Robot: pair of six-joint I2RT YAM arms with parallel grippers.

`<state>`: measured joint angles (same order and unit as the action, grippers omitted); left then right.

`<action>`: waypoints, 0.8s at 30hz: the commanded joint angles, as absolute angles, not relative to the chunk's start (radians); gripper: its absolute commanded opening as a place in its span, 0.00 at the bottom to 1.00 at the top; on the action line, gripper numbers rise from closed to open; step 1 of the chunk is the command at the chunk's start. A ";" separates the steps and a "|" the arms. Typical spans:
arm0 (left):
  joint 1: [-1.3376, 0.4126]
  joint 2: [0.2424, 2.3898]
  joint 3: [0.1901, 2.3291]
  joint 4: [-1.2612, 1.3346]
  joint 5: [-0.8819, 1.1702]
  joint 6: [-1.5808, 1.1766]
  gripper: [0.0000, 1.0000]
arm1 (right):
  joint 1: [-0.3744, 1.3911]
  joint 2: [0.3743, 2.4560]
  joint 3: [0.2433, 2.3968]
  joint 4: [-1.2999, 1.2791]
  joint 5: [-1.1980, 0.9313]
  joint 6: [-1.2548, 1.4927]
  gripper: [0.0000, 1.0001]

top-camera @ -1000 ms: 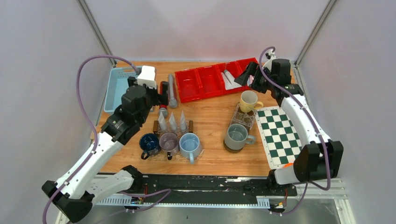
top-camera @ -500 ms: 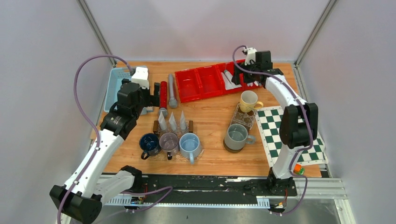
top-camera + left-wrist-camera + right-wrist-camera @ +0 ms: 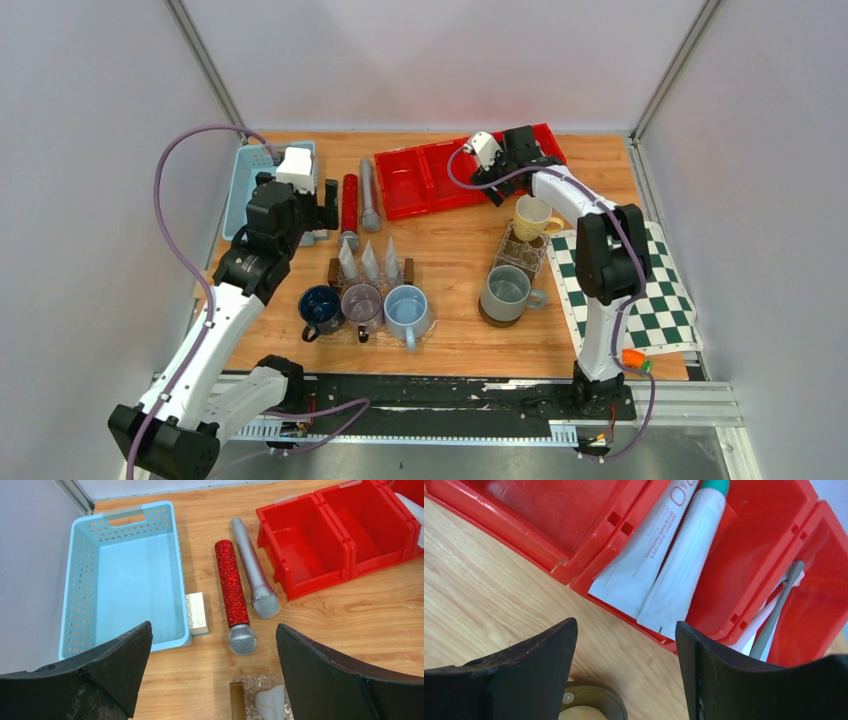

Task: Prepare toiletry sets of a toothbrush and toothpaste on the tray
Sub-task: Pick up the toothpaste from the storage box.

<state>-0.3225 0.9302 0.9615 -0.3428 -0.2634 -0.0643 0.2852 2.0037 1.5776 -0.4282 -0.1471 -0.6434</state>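
Observation:
In the right wrist view, two white toothpaste tubes (image 3: 649, 555) lie side by side in one compartment of the red bin row (image 3: 574, 535). Pale toothbrushes (image 3: 776, 607) lie in the compartment to their right. My right gripper (image 3: 625, 625) is open and empty, hovering over the wood just in front of the toothpaste compartment. It hides those tubes in the top view, where my right gripper (image 3: 498, 183) sits by the bins. The pale blue tray (image 3: 82, 590) stands empty at the far left. My left gripper (image 3: 213, 626) is open and empty beside it.
A red glitter microphone (image 3: 232, 592), a grey microphone (image 3: 252, 567) and a white block (image 3: 196, 612) lie between tray and bins. A yellow mug (image 3: 533, 213) stands under my right gripper. Three mugs (image 3: 362, 305), a grey mug (image 3: 505, 290) and a chessboard mat (image 3: 620, 290) fill the front.
My right arm has come down to the front of the toothpaste compartment, and its jaws have narrowed somewhat. The left arm shifted slightly left.

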 commanded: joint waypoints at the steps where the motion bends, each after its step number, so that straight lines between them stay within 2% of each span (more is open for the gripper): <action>1: -0.312 0.908 0.958 -0.291 -0.267 -0.045 1.00 | 0.315 2.032 1.609 -0.381 -0.090 -0.808 0.71; 8: -0.310 0.910 0.953 -0.285 -0.255 -0.046 1.00 | 0.344 2.084 1.612 -0.322 -0.070 -0.860 0.65; 12: -0.310 0.907 0.950 -0.282 -0.258 -0.040 1.00 | 0.350 2.127 1.634 -0.311 -0.058 -0.874 0.57; 15: -0.310 0.905 0.947 -0.280 -0.261 -0.037 1.00 | 0.352 2.154 1.648 -0.307 -0.022 -0.892 0.46; 21: -0.309 0.905 0.945 -0.276 -0.252 -0.033 0.99 | 0.352 2.141 1.645 -0.301 -0.018 -0.911 0.15; 24: -0.308 0.904 0.944 -0.275 -0.250 -0.031 0.99 | 0.352 2.121 1.641 -0.302 -0.030 -0.917 0.05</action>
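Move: The left of the two toothpastes in the red storage box has its middle about 7 cm ahead of the right hand, 3 cm left and 4 cm below; its flat near end is much closer. The second toothpaste lies level ahead with it and 3 cm to its right, the utensils 10 cm to its right and 2 cm farther out. The yellow mug stands 5 cm back and 5 cm right of the hand. From the left hand, that left toothpaste lies some 25 cm ahead, 33 cm right and 22 cm below. The right hand sinks about 4 cm while easing forward and left to the flat near end of the left toothpaste at the box's front edge, its left side dipping and the wrist turning counter-clockwise, some 20 degrees in all. The fingers, wide at first, shut nearly all the way, mostly late on, and pinch that flat end with their tips as the hand goes on forward to about 3 cm and lifts again by nearly 1 cm. ##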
